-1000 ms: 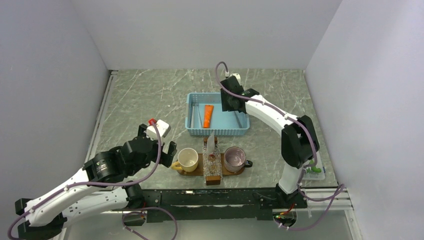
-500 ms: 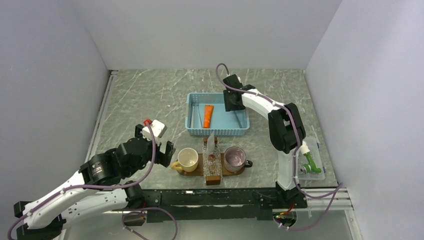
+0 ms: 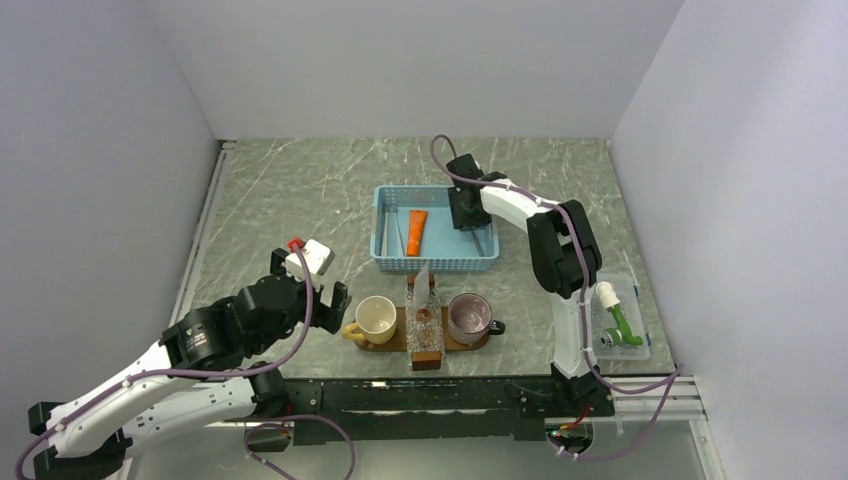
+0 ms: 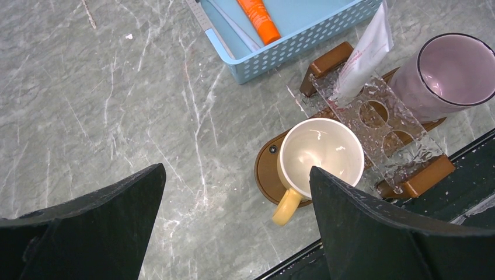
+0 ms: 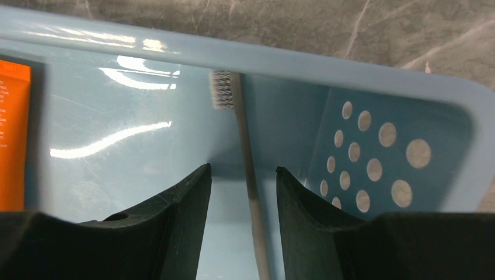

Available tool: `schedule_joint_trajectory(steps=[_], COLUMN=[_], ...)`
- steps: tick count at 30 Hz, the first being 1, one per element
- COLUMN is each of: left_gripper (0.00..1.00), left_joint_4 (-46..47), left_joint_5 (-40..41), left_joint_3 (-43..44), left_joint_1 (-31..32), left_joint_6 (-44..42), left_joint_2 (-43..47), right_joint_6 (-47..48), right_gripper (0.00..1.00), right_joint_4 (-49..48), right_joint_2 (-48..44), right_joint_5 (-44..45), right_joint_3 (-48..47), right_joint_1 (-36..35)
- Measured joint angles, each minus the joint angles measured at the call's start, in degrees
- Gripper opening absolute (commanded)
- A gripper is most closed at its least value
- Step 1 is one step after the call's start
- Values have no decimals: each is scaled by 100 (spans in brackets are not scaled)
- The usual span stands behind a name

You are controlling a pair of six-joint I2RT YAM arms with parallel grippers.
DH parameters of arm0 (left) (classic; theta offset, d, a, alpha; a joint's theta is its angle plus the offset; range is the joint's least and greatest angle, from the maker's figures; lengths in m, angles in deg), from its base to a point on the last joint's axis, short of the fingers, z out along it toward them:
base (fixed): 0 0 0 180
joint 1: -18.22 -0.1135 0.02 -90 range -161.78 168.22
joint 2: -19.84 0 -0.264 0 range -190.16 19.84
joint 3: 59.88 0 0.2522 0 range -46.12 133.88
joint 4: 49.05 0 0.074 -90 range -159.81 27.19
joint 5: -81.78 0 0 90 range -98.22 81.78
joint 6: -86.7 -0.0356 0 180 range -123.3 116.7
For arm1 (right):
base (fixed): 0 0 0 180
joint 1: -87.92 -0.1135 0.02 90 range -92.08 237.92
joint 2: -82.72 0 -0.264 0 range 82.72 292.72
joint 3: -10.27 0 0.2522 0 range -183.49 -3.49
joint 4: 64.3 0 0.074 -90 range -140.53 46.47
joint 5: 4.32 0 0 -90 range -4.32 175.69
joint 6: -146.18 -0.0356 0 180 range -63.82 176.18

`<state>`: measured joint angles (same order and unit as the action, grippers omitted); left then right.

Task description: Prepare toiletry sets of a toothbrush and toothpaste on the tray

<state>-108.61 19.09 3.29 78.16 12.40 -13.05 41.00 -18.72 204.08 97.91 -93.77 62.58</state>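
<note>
In the right wrist view a slim toothbrush (image 5: 248,175) lies in the light-blue basket (image 5: 408,93), bristles toward the far wall. My right gripper (image 5: 243,170) is open and straddles its handle, with a gap on each side. An orange toothpaste tube (image 3: 416,232) lies in the basket's middle. Another toothbrush (image 4: 234,27) lies to the left of the tube. The brown tray (image 4: 269,171) holds a yellow-handled cup (image 4: 318,153), a clear glass holder (image 4: 386,123) with a white tube (image 4: 366,53), and a purple cup (image 4: 453,73). My left gripper (image 4: 236,173) hangs open above the table left of the tray.
A small clear box (image 3: 622,325) with a green item stands at the right, near the right arm's base. The basket (image 3: 435,262) sits just behind the tray. Grey walls close in the marble table on three sides.
The right arm has folded in and its gripper has come down into the basket over the toothbrush, jaws a little narrower. The left arm has barely moved.
</note>
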Motion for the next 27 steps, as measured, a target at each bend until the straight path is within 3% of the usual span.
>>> schedule_joint_trajectory(steps=[9, 18, 20, 27], left_gripper=[99, 99, 99, 99], left_joint_4=[17, 15, 15, 15], left_joint_5=[0, 0, 0, 15], left_joint_3=[0, 0, 0, 0], left_joint_1=[-4, -13, -13, -13], left_joint_6=[0, 2, 2, 2], left_joint_2=[0, 4, 4, 4], right_joint_6=[28, 15, 7, -31], right_gripper=[32, 10, 1, 0], right_joint_4=[-59, -221, -269, -428], right_joint_2=[57, 55, 42, -52], right_joint_5=[-136, -354, -382, -439], right_joint_3=[-4, 76, 107, 254], right_joint_1=[-2, -2, -2, 2])
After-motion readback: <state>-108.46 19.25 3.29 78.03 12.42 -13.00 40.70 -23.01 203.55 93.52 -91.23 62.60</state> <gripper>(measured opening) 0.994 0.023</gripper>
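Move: The toothbrush on the right side of the basket lies between and just below the right hand's open fingers, its middle about 3 cm back, 1 cm right and 1 cm down. The orange toothpaste lies roughly 11 cm to this hand's left and 3 cm back; the basket's right wall is some 5 cm right and 2 cm back. From the left hand, the same toothbrush is about 21 cm ahead, 26 cm right and 22 cm below. Edging left by roughly 1.5 cm and sinking only about half a centimetre, the right hand shuts its half-open fingers, so the tips come to pinch the toothbrush's handle a few centimetres behind its bristles. The hand rolls some 5 degrees, left side rising, while staying low in the basket. ##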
